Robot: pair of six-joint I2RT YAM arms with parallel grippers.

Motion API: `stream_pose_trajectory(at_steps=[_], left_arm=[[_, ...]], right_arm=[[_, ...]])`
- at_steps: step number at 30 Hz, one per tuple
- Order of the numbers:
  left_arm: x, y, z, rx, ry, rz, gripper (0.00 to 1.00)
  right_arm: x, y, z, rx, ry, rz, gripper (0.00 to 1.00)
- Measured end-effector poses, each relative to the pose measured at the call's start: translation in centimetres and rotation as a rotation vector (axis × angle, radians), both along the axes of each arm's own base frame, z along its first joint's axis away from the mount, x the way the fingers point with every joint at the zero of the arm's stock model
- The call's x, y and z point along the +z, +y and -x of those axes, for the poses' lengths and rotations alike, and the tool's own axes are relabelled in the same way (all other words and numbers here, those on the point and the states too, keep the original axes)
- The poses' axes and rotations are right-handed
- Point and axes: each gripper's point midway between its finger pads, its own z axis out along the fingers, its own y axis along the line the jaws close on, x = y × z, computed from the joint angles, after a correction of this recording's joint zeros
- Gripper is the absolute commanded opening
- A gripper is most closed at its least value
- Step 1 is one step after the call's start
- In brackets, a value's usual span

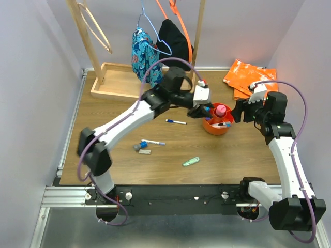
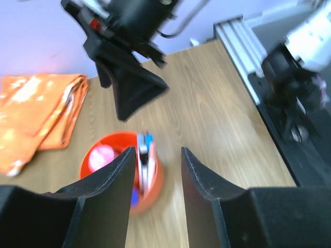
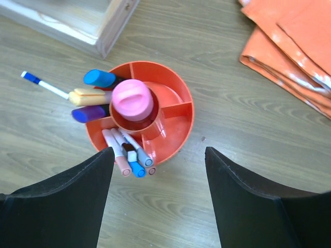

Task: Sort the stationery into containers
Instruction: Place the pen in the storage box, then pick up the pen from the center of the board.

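The orange cup (image 1: 217, 125) stands right of the table's middle. In the right wrist view the cup (image 3: 178, 124) holds a pink highlighter (image 3: 133, 99) in its centre, blue, yellow and purple highlighters (image 3: 90, 97) on its left and several thin pens (image 3: 126, 150) at the front. My left gripper (image 1: 199, 110) hovers open and empty just left of the cup (image 2: 98, 152). My right gripper (image 1: 239, 111) is open and empty just right of it. On the table lie a blue-capped pen (image 1: 176, 122), another pen (image 1: 153, 142), two grey pieces (image 1: 141, 149) and a mint-green piece (image 1: 191, 161).
A folded orange bag (image 1: 248, 77) lies at the back right, close behind my right arm. A wooden tray base (image 1: 116, 82) with uprights and hanging clothes stands at the back. The table's front edge and metal rail (image 2: 235, 49) run on my side of the cup.
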Motion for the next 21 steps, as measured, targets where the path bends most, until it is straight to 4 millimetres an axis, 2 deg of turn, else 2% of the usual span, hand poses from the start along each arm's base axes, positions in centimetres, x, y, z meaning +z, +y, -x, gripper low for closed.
stream_pose_trajectory(at_steps=[2,4,6,9,10,12,14,16,18,20,21], left_arm=[[0.8,2.9,1.2,0.024,-0.045,-0.034,0.48],[-0.6,5.9,1.5,0.066,-0.054,-0.097,0.48],[-4.1,10.0,0.5,0.158,0.005,-0.201,0.48],[-10.4,16.4,-1.7,0.33,0.148,-0.358,0.48],[-12.1,18.4,-2.2,0.381,0.192,-0.397,0.48],[-14.3,21.7,-2.2,0.464,0.267,-0.456,0.48],[-14.8,23.8,-1.7,0.518,0.303,-0.472,0.48],[-13.9,25.2,-1.2,0.57,0.311,-0.45,0.48],[-12.6,26.3,-1.0,0.619,0.302,-0.412,0.49],[-11.6,27.6,-1.1,0.683,0.302,-0.367,0.49],[-11.4,28.2,-1.1,0.709,0.305,-0.354,0.49]], right_arm=[[-0.1,0.6,0.1,0.05,-0.002,0.001,0.77],[-0.1,1.3,-0.1,0.1,0.004,0.002,0.77],[0.0,2.3,-1.0,0.156,0.026,-0.001,0.77],[0.1,4.3,-2.9,0.232,0.049,0.011,0.78],[0.1,5.5,-3.3,0.272,0.055,0.028,0.78],[0.2,9.9,-3.7,0.413,0.052,0.082,0.77],[0.1,13.8,-3.8,0.533,0.052,0.129,0.75],[-0.2,17.2,-4.0,0.632,0.067,0.155,0.74],[-1.0,20.1,-5.1,0.703,0.089,0.178,0.73],[-2.8,21.8,-6.2,0.739,0.129,0.196,0.73],[-4.6,22.8,-6.9,0.761,0.178,0.209,0.73]])
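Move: The dark-blue pen lies about 26 cm left and 6 cm ahead of the right hand, on the table some 22 cm below; the storage box is roughly 6 cm left, 5 cm ahead. From the left hand, 30 cm up, the blue-capped pen is about 23 cm left and 1 cm ahead, the small bottle 30 cm left and 1 cm back, the dark-blue pen 12 cm left and 12 cm ahead. Sweeping left together, both hands travel empty and open: the left one leaves the storage box for the blue-capped pen and small bottle, nearly 30 cm, dropping about 14 cm before easing up a little and swinging counter-clockwise. The right crosses above the box towards the dark-blue pen, some 23 cm left and 7 cm forward, turning about 45 degrees counter-clockwise and starting to sink only at the end. ##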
